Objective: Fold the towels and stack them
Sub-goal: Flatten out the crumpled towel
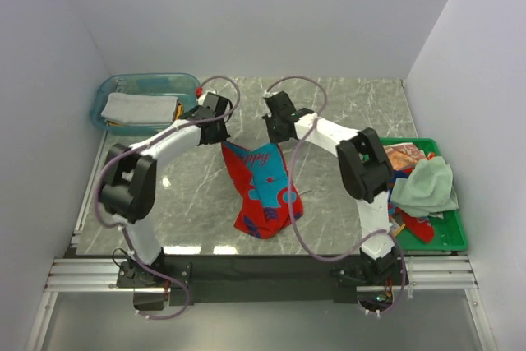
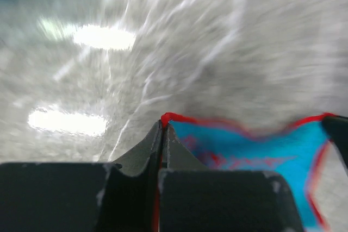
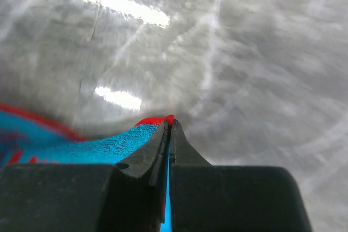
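A red towel with blue patterns (image 1: 261, 187) hangs in the middle of the table, held up by its two top corners. My left gripper (image 1: 220, 139) is shut on the left corner; in the left wrist view its red hem (image 2: 169, 117) sticks out past the closed jaws and the blue cloth (image 2: 255, 148) spreads right. My right gripper (image 1: 279, 136) is shut on the other corner (image 3: 163, 120), the blue terry side (image 3: 81, 148) running left. A pale grey-white towel (image 1: 138, 109) lies folded in the teal tub (image 1: 115, 88). A pale green towel (image 1: 427, 187) lies crumpled in the green crate (image 1: 452, 240).
The teal tub stands at the back left of the marble table (image 1: 353, 104). The green crate stands at the right edge, with other patterned cloths (image 1: 407, 155) under the green towel. White walls close in the left, back and right sides.
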Motion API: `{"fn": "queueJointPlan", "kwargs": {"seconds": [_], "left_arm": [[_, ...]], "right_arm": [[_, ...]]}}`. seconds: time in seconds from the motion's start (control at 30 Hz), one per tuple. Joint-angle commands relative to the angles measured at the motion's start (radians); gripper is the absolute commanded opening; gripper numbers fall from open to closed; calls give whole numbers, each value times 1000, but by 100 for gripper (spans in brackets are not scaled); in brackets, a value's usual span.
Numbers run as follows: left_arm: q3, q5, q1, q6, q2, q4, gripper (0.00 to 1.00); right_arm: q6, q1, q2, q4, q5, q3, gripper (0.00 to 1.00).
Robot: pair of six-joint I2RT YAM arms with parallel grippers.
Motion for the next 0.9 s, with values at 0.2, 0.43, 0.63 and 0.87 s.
{"fn": "queueJointPlan", "kwargs": {"seconds": [0.2,0.43,0.63,0.87], "left_arm": [[165,26,-4,230,-264,73,1],[455,12,-3,307,-269,-54,1],[630,82,-3,331,-325,-65,1],[618,202,-4,353,-456,-40,0]], "right_arm": [[-60,-38,-395,29,106,82,0],[-122,-41,-502,-29,152,258,0],[-143,-41,-666,27,157,283,0],[-154,-39,-829,46,102,230,0]]}}
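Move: Both hands already pinch the far corners of the towel, whose crumpled body trails back towards the arms over the table: its middle is about 15 cm back, 10 cm right and 6 cm below the left hand, and about 14 cm back, 4 cm left and 3 cm below the right hand. The blue bin with the folded towels stands some 23 cm left and 11 cm ahead of the left hand; the green bin is roughly 40 cm right and 15 cm back of the right hand. Straight up and fast go both hands, still pinching their towel corners, some 40 to 45 cm above the table, fingers tipping up about 50 degrees until nearly level. The right hand also swings steadily right, away from the left, pulling the edge between them wide; late in the rise both draw back. ##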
